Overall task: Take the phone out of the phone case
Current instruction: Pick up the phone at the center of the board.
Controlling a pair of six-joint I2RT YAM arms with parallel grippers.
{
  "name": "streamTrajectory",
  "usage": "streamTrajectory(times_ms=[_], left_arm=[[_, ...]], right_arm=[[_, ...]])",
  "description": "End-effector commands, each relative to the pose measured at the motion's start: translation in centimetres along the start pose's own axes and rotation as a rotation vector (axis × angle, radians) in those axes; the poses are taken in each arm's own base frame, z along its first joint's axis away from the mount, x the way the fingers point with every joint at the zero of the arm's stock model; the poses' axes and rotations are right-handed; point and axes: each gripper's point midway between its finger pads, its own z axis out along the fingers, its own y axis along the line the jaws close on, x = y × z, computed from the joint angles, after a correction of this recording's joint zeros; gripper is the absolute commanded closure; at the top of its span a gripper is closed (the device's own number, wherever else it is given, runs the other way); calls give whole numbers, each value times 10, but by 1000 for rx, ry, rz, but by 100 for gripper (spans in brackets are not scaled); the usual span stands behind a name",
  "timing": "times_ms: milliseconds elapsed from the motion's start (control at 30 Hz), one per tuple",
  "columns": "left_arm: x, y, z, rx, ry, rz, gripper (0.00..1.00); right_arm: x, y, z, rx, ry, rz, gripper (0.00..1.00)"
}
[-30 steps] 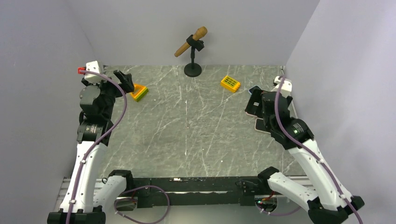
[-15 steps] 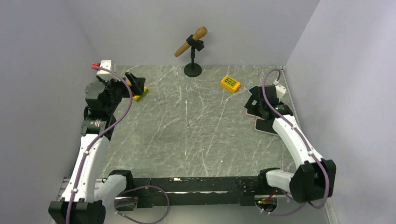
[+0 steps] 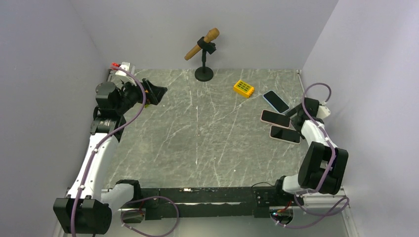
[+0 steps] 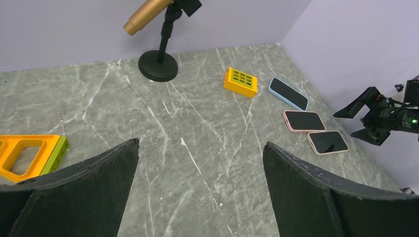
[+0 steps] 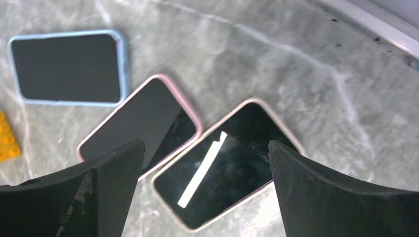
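Note:
Three cased phones lie face up at the table's right side: a blue-cased phone [image 3: 275,101], a pink-cased phone [image 3: 275,118] and a beige-cased phone [image 3: 285,134]. In the right wrist view the blue-cased [image 5: 66,66], pink-cased [image 5: 138,123] and beige-cased [image 5: 227,168] phones lie side by side. My right gripper [image 3: 296,117] is open and empty, low beside the phones, with the beige-cased phone below and ahead of its jaws [image 5: 205,145]. My left gripper [image 3: 157,94] is open and empty at the far left, above the table [image 4: 201,143].
A microphone on a black stand [image 3: 203,73] is at the back centre. A yellow brick [image 3: 243,88] lies left of the phones. An orange and green block [image 4: 29,153] lies under my left gripper. Walls close in on the left, right and back.
My right arm has folded back toward the right wall and lowered, uncovering the three phones. My left gripper has swung right, away from the orange block.

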Motion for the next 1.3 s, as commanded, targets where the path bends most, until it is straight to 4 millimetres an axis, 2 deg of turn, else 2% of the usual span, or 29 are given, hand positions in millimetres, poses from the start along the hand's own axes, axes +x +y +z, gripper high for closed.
streamTrajectory(times_ms=[0, 67, 133, 167, 233, 300, 400, 500, 600, 733, 800, 867, 933, 1033, 1067, 1167, 1267], left_arm=[[-29, -20, 0, 88, -67, 33, 1], [-28, -21, 1, 97, -65, 30, 1], [-27, -21, 1, 102, -63, 26, 1], [-27, -21, 2, 101, -63, 23, 1], [-25, -18, 3, 89, -55, 16, 1], [-24, -17, 4, 86, -52, 11, 1], [-20, -18, 7, 98, -43, -5, 1], [-14, -23, 13, 91, -26, -1, 1], [-5, -27, 20, 14, 9, 8, 1], [-17, -18, 27, -142, 33, -85, 1], [-27, -23, 32, -124, 29, -83, 1], [-29, -24, 36, -105, 36, -47, 1], [-22, -21, 38, -90, 41, 13, 1], [-4, -16, 36, -68, 65, 31, 1], [-5, -18, 36, -50, 68, 25, 1], [-5, -31, 37, 33, 81, 17, 1], [1, -35, 40, 87, 83, -4, 1]], right_arm=[[-21, -12, 19, -74, -47, 109, 0], [-23, -25, 29, -68, -46, 131, 0], [-16, -32, 40, -77, 1, 138, 0], [-13, -30, 45, -102, 27, 135, 0], [-2, -16, 49, -185, 109, 101, 0], [15, -3, 50, -243, 191, 87, 0], [42, 2, 45, -294, 285, 105, 0], [77, 12, 23, -376, 415, 79, 0], [110, 18, -11, -431, 469, 10, 0], [147, 25, -55, -493, 483, -59, 0], [163, 30, -76, -555, 509, -56, 0], [172, 32, -91, -606, 515, -71, 0], [170, 36, -100, -657, 500, -125, 0], [151, 33, -95, -603, 424, -232, 0], [144, 33, -92, -578, 404, -261, 0], [127, 49, -87, -587, 364, -330, 0], [129, 69, -83, -630, 409, -394, 0]])
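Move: The right hand, open, is over the beige phone: its middle is about 2 cm back, neither left nor right, and some 7 cm below. The pink phone lies about 7 cm ahead and 4 cm left of the hand, the blue phone roughly 17 cm ahead and 4 cm left, both just as low. From the left hand the beige phone is some 60 cm to the right, 3 cm back and 32 cm below. Right and down first, about 5 cm each, the right hand drops past the beige phone's right end, then sweeps roughly 22 cm left and some 10 cm back close over the table, fingers wide open, right finger pushing that end along. It turns nearly 40 degrees counter-clockwise, finally rising about 3 cm and starting forward. The open left hand shifts some 4 cm right. ##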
